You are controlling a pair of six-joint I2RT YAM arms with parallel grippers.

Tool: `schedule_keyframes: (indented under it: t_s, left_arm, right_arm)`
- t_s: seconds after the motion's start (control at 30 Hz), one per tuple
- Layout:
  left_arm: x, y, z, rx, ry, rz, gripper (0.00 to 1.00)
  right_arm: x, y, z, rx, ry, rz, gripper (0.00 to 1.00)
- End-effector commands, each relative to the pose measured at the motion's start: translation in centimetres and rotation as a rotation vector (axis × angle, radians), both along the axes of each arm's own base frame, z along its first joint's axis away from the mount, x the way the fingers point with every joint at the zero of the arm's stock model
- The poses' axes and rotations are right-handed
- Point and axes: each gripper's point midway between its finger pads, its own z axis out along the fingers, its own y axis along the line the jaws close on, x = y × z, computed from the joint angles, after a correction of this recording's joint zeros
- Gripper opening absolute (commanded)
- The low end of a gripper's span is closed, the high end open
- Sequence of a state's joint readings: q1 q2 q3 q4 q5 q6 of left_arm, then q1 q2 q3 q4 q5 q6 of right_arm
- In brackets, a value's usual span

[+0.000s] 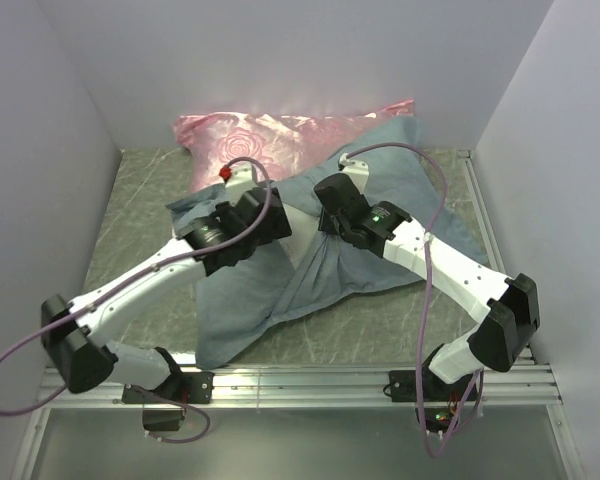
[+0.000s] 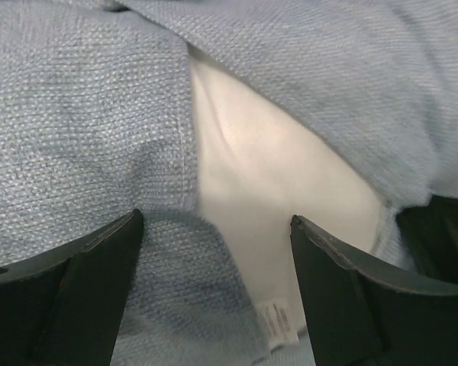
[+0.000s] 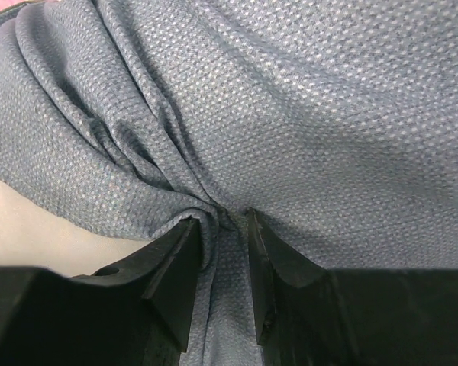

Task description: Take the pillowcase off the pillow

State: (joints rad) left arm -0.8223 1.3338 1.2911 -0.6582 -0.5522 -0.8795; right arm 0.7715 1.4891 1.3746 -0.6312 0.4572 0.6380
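Observation:
The slate-blue pillowcase (image 1: pixel 410 190) lies crumpled over the middle of the table. A strip of the white pillow (image 2: pixel 275 175) shows through its opening, with a small tag (image 2: pixel 278 320) at the near corner. My left gripper (image 2: pixel 216 217) hangs open right over that opening, one finger above the hem, the other above the bare pillow (image 1: pixel 302 228). My right gripper (image 3: pixel 223 219) is pressed down into the pillowcase (image 3: pixel 305 114). Its jaws stand a little apart with a gathered fold lying loosely between them. In the top view both grippers, left (image 1: pixel 275 228) and right (image 1: pixel 330 218), sit close together.
A shiny pink rose-patterned pillow (image 1: pixel 270 135) lies against the back wall, partly under the blue fabric. White walls close in the left, back and right sides. A metal rail (image 1: pixel 310 378) runs along the near edge by the arm bases.

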Motion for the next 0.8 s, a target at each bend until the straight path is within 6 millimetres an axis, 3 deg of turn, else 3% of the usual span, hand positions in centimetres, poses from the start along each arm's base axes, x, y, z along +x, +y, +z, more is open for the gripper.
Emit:
schedule_keyframes:
  t_s: [0.0,0.1,0.13,0.2,0.23,0.3,0.4,0.5,0.6,0.77]
  left_arm:
    - [1.0,1.5,0.8,0.015,-0.029,0.176,0.83]
    - [0.3,1.8,-0.6,0.02,0.0,0.188,0.65]
    - [-0.2,1.8,-1.5,0.022,0.008,0.173,0.54]
    - [-1.2,2.4,-0.5,-0.021,-0.015,0.153,0.46]
    - [-1.7,2.6,-0.9,-0.023,-0.011,0.144,0.44]
    - [-2.6,3.5,0.3,-0.048,-0.035,0.129,0.42]
    - [-3.8,4.2,0.0,-0.053,-0.036,0.089,0.34]
    - [-5.1,5.4,-1.4,-0.038,-0.001,0.094,0.21]
    - [-6.6,7.0,-3.8,-0.036,0.03,0.108,0.01]
    - [-8.1,9.4,-3.8,-0.106,0.0,0.149,0.01]
  right_arm:
    - [-0.5,0.0,0.7,0.006,-0.007,0.003,0.39]
    - [-0.5,-0.2,0.3,0.009,-0.002,0.007,0.38]
    - [-0.3,-0.7,0.1,0.003,0.002,-0.001,0.37]
    - [0.0,-0.7,-0.4,0.005,0.011,0.005,0.37]
    - [0.3,-1.1,-0.6,0.002,0.015,-0.007,0.37]
    - [0.7,-1.1,-1.2,-0.004,0.028,-0.005,0.37]
    - [1.3,-1.5,-1.8,-0.003,0.039,-0.017,0.36]
    - [2.1,-2.3,-2.2,0.012,0.047,-0.041,0.36]
    - [2.8,-4.0,-2.6,0.015,0.058,-0.081,0.36]
    - [3.1,-6.5,-2.4,0.057,0.044,-0.145,0.35]
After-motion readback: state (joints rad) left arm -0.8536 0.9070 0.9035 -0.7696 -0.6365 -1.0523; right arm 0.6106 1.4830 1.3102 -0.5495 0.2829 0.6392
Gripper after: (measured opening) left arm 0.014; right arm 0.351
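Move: The pillowcase's left opening edge lies nearly under the left hand, about 1 cm right and 3 cm below, between its open fingers. The bare white pillow patch is centred about 5 cm to that hand's right and 1 cm back; the pink pillow lies some 14 cm ahead. From the right hand, the gathered cloth is already between its fingers, and the white patch is about 4 cm left, 1 cm back and 3 cm below. The pillowcase edge is left behind by the left hand, which dips about 2 cm at it, then backs away to the left over the blue cloth, ending some 11 cm off and lower, its wide-open fingers shutting; whether they hold cloth can't be seen. The gathered cloth stays pinched in the right hand, which, after a short hold, draws it roughly 4 cm forward and right, sinking slightly. ##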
